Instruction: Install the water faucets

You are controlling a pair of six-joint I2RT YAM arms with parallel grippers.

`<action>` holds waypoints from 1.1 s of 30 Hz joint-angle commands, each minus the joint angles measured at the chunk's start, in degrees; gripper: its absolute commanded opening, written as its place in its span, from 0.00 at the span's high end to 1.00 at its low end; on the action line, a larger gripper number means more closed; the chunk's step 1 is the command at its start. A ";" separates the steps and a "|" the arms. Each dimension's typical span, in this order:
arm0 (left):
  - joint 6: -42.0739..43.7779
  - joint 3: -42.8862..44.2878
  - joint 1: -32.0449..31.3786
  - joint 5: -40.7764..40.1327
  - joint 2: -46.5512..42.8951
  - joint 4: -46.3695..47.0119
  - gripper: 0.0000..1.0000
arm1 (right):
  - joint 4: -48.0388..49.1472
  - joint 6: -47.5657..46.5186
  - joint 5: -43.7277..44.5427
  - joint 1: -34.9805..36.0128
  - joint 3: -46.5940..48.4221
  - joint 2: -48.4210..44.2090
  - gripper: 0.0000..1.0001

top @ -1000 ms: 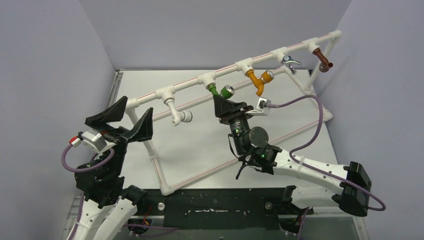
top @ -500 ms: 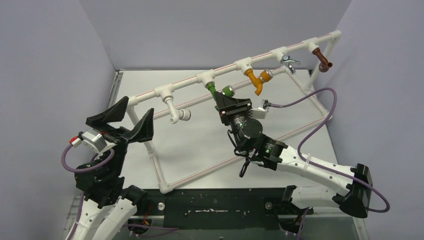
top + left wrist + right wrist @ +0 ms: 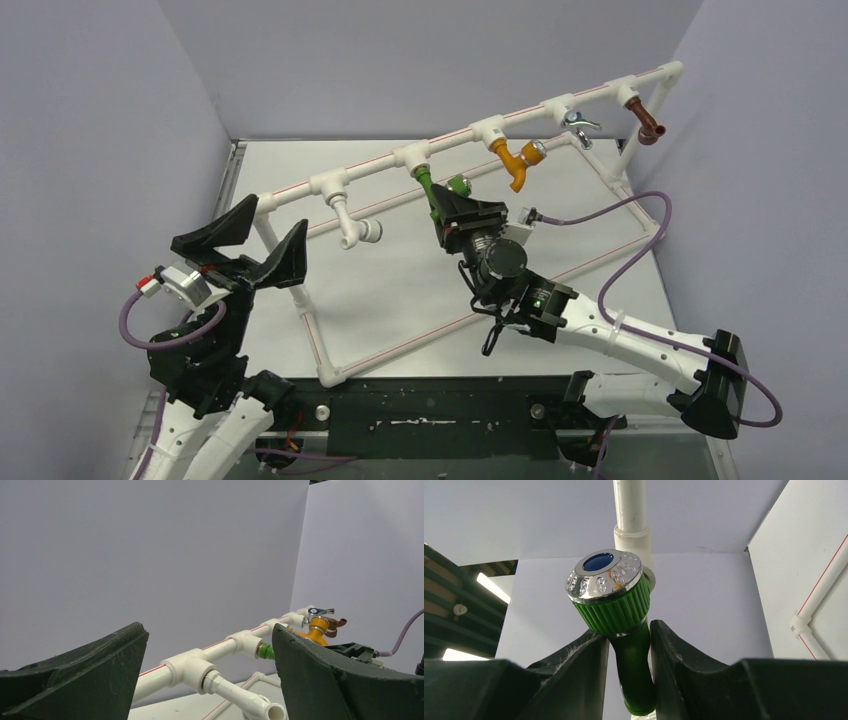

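Observation:
Five water faucets hang from the top rail of the white pipe frame (image 3: 380, 168): white (image 3: 350, 222), green (image 3: 437, 187), orange (image 3: 517, 160), silver (image 3: 577, 120) and brown (image 3: 645, 122). My right gripper (image 3: 452, 203) is shut on the green faucet (image 3: 616, 600). Its two black fingers (image 3: 674, 655) press the stem just below the ribbed knob with the silver cap. My left gripper (image 3: 258, 237) stands wide open near the frame's left post and holds nothing. From the left wrist, the white faucet (image 3: 240, 697) shows between the jaws of the left gripper (image 3: 210, 630), well beyond them.
The frame's lower pipes (image 3: 330, 350) lie across the white table (image 3: 400, 290). Grey walls (image 3: 100, 150) close in on the left, back and right. A purple cable (image 3: 625, 260) loops from the right wrist to the right arm's base.
The right wrist has rolled with the green faucet in its grip, and its cable has swung rightward. The left arm has not moved.

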 commanded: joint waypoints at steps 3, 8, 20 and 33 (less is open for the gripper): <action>-0.10 0.61 -0.25 -0.40 -0.53 1.67 0.06 | -2.09 1.50 6.08 -3.30 -3.14 -0.93 0.67; 0.38 0.71 -0.07 -0.85 -0.32 1.38 0.06 | 1.26 -3.76 4.46 -3.24 -4.16 -1.92 0.30; 0.69 0.73 0.28 -0.77 0.23 1.17 0.06 | 4.91 -24.12 -3.63 -3.20 -7.13 -10.06 0.09; 0.82 0.87 1.09 -0.68 0.85 0.91 0.06 | 1.32 -59.71 -18.60 -3.47 -6.70 -22.27 0.05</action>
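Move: The right fingers still grip the green faucet's body, its middle about 1 cm ahead of the hand point and level with it in height. Its tee sits roughly 7 cm ahead and 4 cm left of the hand. The orange faucet is some 13 cm right and 5 cm ahead, the white one some 14 cm left and 3 cm back. From the left hand, the green faucet lies about 25 cm right, 5 cm ahead and 8 cm lower. Right fingers release the green faucet, dip 2.5 cm, then withdraw some 8 cm right, back and up, rolling. ##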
